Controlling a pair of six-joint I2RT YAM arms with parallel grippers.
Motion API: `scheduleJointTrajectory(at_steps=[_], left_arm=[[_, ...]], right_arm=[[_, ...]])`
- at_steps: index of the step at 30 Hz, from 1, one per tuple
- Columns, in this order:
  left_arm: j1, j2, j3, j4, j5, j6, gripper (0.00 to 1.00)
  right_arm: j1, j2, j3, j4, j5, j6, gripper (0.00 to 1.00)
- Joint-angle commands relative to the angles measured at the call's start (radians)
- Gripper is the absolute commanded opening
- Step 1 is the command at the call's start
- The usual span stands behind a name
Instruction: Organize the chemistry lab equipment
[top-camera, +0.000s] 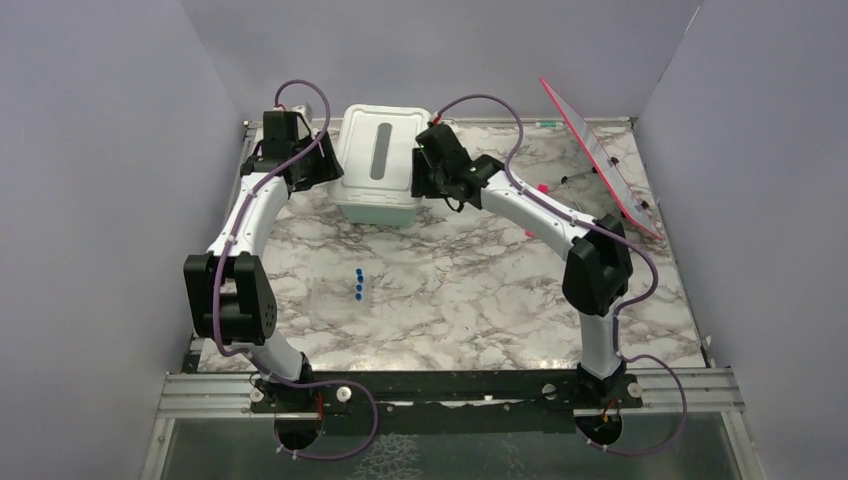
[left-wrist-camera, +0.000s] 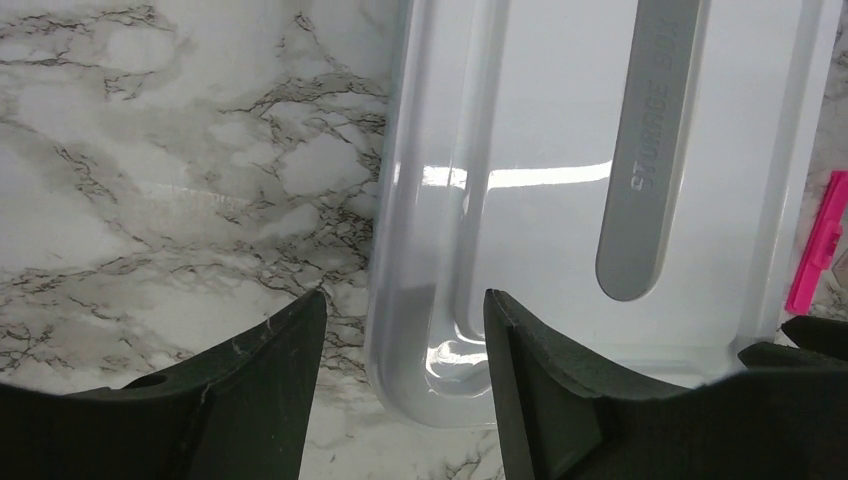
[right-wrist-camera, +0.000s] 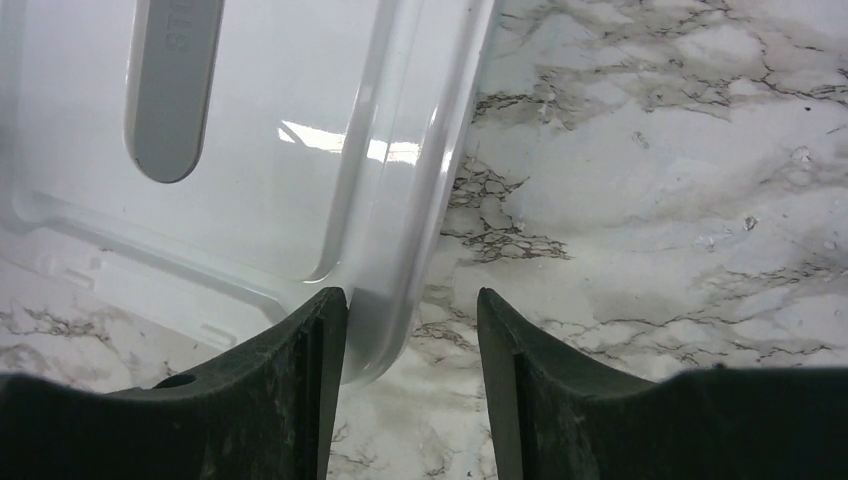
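Four tiny blue-capped vials (top-camera: 358, 285) lie in a short row on the marble table, in the middle and far from both grippers. Both grippers are at the white-lidded tub (top-camera: 380, 165) at the back. My left gripper (left-wrist-camera: 400, 310) is open, and its jaws straddle the lid's (left-wrist-camera: 560, 200) left rim near a corner. My right gripper (right-wrist-camera: 410, 300) is open astride the lid's (right-wrist-camera: 250, 150) right rim; the rim touches its left finger (right-wrist-camera: 300, 360), and the other finger stands apart over marble. Neither gripper holds anything.
A flat pink panel (top-camera: 597, 155) leans against the right wall at the back. Small pink-red pieces (top-camera: 543, 187) and thin wire items (top-camera: 580, 180) lie near it, partly hidden by the right arm. A pink piece (left-wrist-camera: 820, 245) shows past the tub's far side.
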Motion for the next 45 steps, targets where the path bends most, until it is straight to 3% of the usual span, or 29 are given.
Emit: scheduleJointTrajectory(at_steps=[1, 21, 28, 36, 42, 45], left_arm=[[-0.001, -0.014, -0.003, 0.040, 0.039, -0.005, 0.60], [0.022, 0.226, 0.089, -0.044, -0.032, -0.009, 0.40], [0.022, 0.268, 0.115, -0.078, -0.046, 0.010, 0.40], [0.022, 0.281, 0.072, -0.081, -0.031, 0.005, 0.31], [0.022, 0.261, 0.126, -0.086, -0.060, 0.014, 0.26], [0.022, 0.223, 0.191, -0.097, -0.107, 0.019, 0.32]], right_arm=[[0.000, 0.044, 0.036, -0.058, 0.095, 0.015, 0.53], [0.000, 0.177, 0.160, -0.164, 0.158, 0.020, 0.53], [0.000, 0.232, 0.205, -0.205, 0.161, 0.021, 0.53], [0.000, 0.225, 0.149, -0.177, 0.069, 0.023, 0.33], [0.000, 0.178, 0.153, -0.129, 0.033, -0.016, 0.32], [-0.002, 0.143, 0.185, -0.127, 0.064, -0.034, 0.35]])
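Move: The white storage box lid, closed on its teal box, has its middle roughly 8 cm ahead of the left hand, 10 cm to its right and 3 cm lower; from the right hand it is about 10 cm ahead, 9 cm left and 2 cm lower. The blue-capped vials stand about 20 cm back, 6 cm right and 12 cm below the left hand. The pink piece lies some 25 cm right of the right hand, level with it and 13 cm below. Close both grippers on the lid's long sides. Bring the left gripper about 4 cm forward along the left edge, sinking nearly 3 cm, narrowing its fingers until they pinch the rim. Slide the right gripper 3 cm forward and slightly down, turning a little clockwise, then close it on the right rim while easing about 1 cm left. ##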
